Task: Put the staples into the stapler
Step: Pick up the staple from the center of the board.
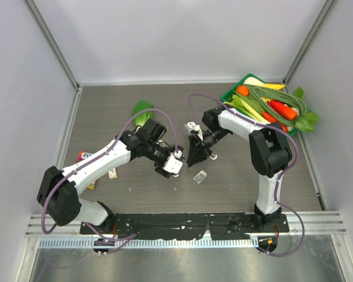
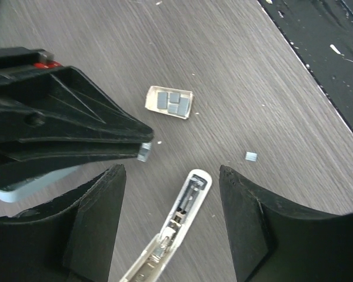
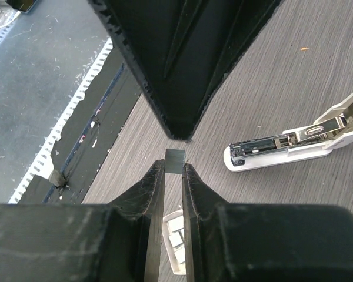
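The stapler (image 2: 185,220) lies opened on the table, white with its silvery channel facing up. My left gripper (image 2: 172,174) hangs over it, open, a finger on each side and neither touching it. My right gripper (image 3: 175,167) is shut on a short grey staple strip (image 3: 175,160), whose end pokes out past the fingertips. In the left wrist view that strip (image 2: 144,151) sits just left of the stapler's tip. The staples box (image 2: 169,103) lies open nearby with several strips inside, also seen as box (image 1: 200,176) and box (image 3: 177,244). The stapler (image 3: 282,147) lies to the left of my right gripper.
A loose staple piece (image 2: 251,155) lies on the table right of the stapler. A pale blue-grey bar (image 2: 23,187) shows under the right gripper. A green tray (image 1: 228,96) of vegetables stands at the back right, a green leaf (image 1: 142,110) at the back, small packets (image 1: 85,157) at the left.
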You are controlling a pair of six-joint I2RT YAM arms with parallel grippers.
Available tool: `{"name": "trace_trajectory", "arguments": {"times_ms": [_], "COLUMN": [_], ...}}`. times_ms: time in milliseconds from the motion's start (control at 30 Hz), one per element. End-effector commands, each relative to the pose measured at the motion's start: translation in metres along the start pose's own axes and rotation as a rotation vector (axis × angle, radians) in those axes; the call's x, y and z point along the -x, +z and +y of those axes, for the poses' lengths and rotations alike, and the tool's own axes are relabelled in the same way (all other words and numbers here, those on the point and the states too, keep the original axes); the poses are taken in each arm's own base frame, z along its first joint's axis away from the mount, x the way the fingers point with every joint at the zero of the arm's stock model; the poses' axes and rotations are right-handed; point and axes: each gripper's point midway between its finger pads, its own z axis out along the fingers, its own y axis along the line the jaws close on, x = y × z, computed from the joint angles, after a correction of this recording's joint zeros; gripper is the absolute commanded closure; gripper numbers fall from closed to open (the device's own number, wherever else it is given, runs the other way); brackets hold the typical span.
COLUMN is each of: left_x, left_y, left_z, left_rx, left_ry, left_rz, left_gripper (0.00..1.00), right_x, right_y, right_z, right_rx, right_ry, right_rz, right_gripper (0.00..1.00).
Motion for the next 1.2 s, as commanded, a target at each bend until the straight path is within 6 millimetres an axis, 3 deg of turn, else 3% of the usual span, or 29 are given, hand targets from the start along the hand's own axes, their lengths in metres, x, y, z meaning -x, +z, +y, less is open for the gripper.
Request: {"name": "trace_trajectory", "arguments": {"times_ms": [0, 300, 667, 1167], "left_x": [0.016, 0.008, 0.009, 0.006], "left_y": [0.000, 0.019, 0.019, 0.030], "left_z": [0.024, 0.024, 0.023, 0.039], "left_rx": [0.039, -0.017, -0.004, 0.028], "left_ry": [0.020, 0.003, -0.003, -0.075], "left_rz": [-0.004, 0.030, 0.027, 0.033], "left_gripper": [0.32, 0.36, 0.53, 0.57], "right_x": [0.018, 0.021, 0.019, 0.032], "right_y": [-0.002, -0.002, -0.008, -0.010], "right_z": [0.025, 0.026, 0.021, 0.023], "right_rx": [0.037, 0.036, 0.016, 0.010], "right_ry": [0.146, 0.155, 0.174, 0.200], "right_rz": [-0.061, -0.070, -0.087, -0.137], "right_gripper": [0.80, 0.79, 0.79, 0.79]}}
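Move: The staple is already held in the right fingertips, practically at that hand's point. From the left hand it lies about 4 cm to the right, some 2 cm ahead and roughly 1 cm lower. Down on the board, some 12 cm below the left hand, the open white stapler's middle is about 4 cm ahead and 2 cm left, the staple box 3 cm back and 9 cm right, and the blue stapler 9 cm ahead and 11 cm right. Rightward and a little forward, the left hand eases about 3 cm towards the staple, most of it early on, then nearly stops while its fingers narrow from about two thirds open to just under half, bringing their tips around the staple. The right hand keeps its pinch and holds nearly still. ##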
